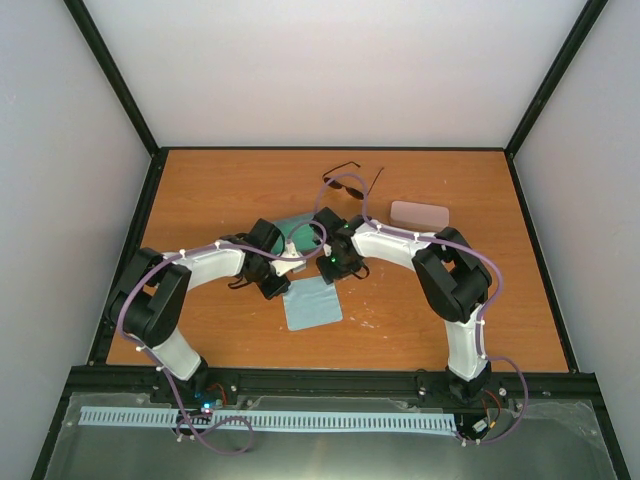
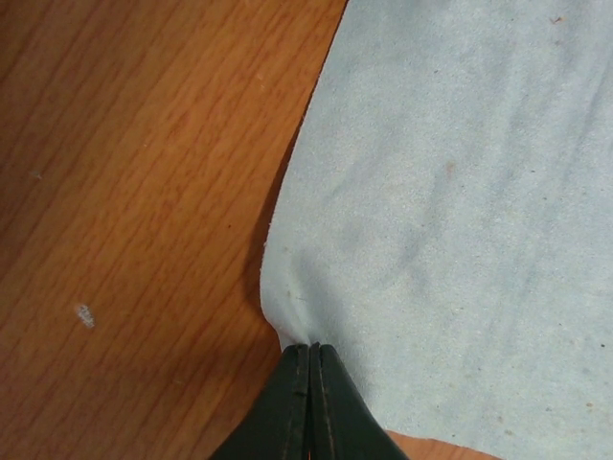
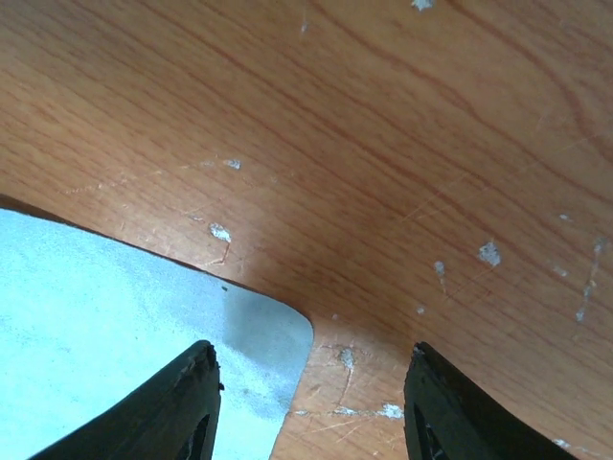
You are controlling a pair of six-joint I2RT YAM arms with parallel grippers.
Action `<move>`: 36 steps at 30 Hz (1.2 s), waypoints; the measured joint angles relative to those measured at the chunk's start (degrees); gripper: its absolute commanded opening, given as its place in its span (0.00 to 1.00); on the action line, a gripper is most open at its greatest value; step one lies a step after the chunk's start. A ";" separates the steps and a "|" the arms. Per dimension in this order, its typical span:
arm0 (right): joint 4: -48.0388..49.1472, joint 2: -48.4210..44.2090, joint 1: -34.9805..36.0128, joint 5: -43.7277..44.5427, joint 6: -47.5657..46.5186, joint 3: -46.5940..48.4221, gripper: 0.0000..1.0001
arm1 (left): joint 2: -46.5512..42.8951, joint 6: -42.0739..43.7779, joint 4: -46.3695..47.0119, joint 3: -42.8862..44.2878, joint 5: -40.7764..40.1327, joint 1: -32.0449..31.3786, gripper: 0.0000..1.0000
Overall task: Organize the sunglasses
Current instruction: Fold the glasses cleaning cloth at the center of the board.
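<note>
The black-framed sunglasses (image 1: pixel 352 180) lie open at the back middle of the table, away from both grippers. My left gripper (image 2: pixel 314 347) is shut on the far left corner of a light-blue cloth (image 2: pixel 460 192), and the edge puckers up between the closed jaws. In the top view the left gripper (image 1: pixel 277 284) sits at the upper left corner of the cloth (image 1: pixel 312 303). My right gripper (image 3: pixel 311 350) stands open just above a rounded corner of the cloth (image 3: pixel 115 307), with one finger over the cloth and the other over bare wood. The right gripper (image 1: pixel 336 266) is at the cloth's upper right corner.
A pink oblong case (image 1: pixel 419 214) lies right of the sunglasses. A teal-grey flat thing (image 1: pixel 298 228) shows between the two wrists, partly hidden. The wooden table (image 1: pixel 200 200) is bordered by a black frame and pale walls.
</note>
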 measured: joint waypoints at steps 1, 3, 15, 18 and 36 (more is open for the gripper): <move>0.15 0.00 0.00 -0.09 -0.02 0.00 0.51 | -0.02 0.00 0.00 0.00 -0.09 -0.02 0.00; 0.42 0.00 0.04 -0.11 -0.09 0.00 0.51 | -0.04 -0.02 0.00 0.00 -0.28 -0.09 0.01; 0.90 1.53 0.96 -0.07 -0.81 0.70 0.30 | -0.07 -0.44 -0.02 0.00 -0.90 -0.15 0.01; 1.25 1.68 1.11 -0.07 -0.76 0.81 0.18 | -0.07 -0.59 -0.02 0.00 -0.96 -0.15 0.01; 3.41 1.44 2.08 0.44 0.70 -0.17 0.03 | -0.33 -0.87 -0.31 0.09 -2.03 -0.20 0.00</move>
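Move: The right hand hangs open by the cleaning cloth's far right corner, which lies about 2 cm to its left, level fore and aft, and some 1 cm below; the cloth's middle is about 6 cm left and 5 cm back. The open green case sits roughly 10 cm ahead and 10 cm left, the sunglasses some 19 cm straight ahead. The left hand, already pinching the far left corner, has that far right corner about 10 cm to its right and 2 cm ahead. The right hand slides about 2 cm to its left onto the cloth's far right corner while sinking nearly 1 cm to table height, the wrist still pointing almost straight down, and its half-open fingers shut on the way until they pinch the very corner. The left hand stays in place with its fingers closed on the far left corner, holding that side of the cloth as an anchor. ##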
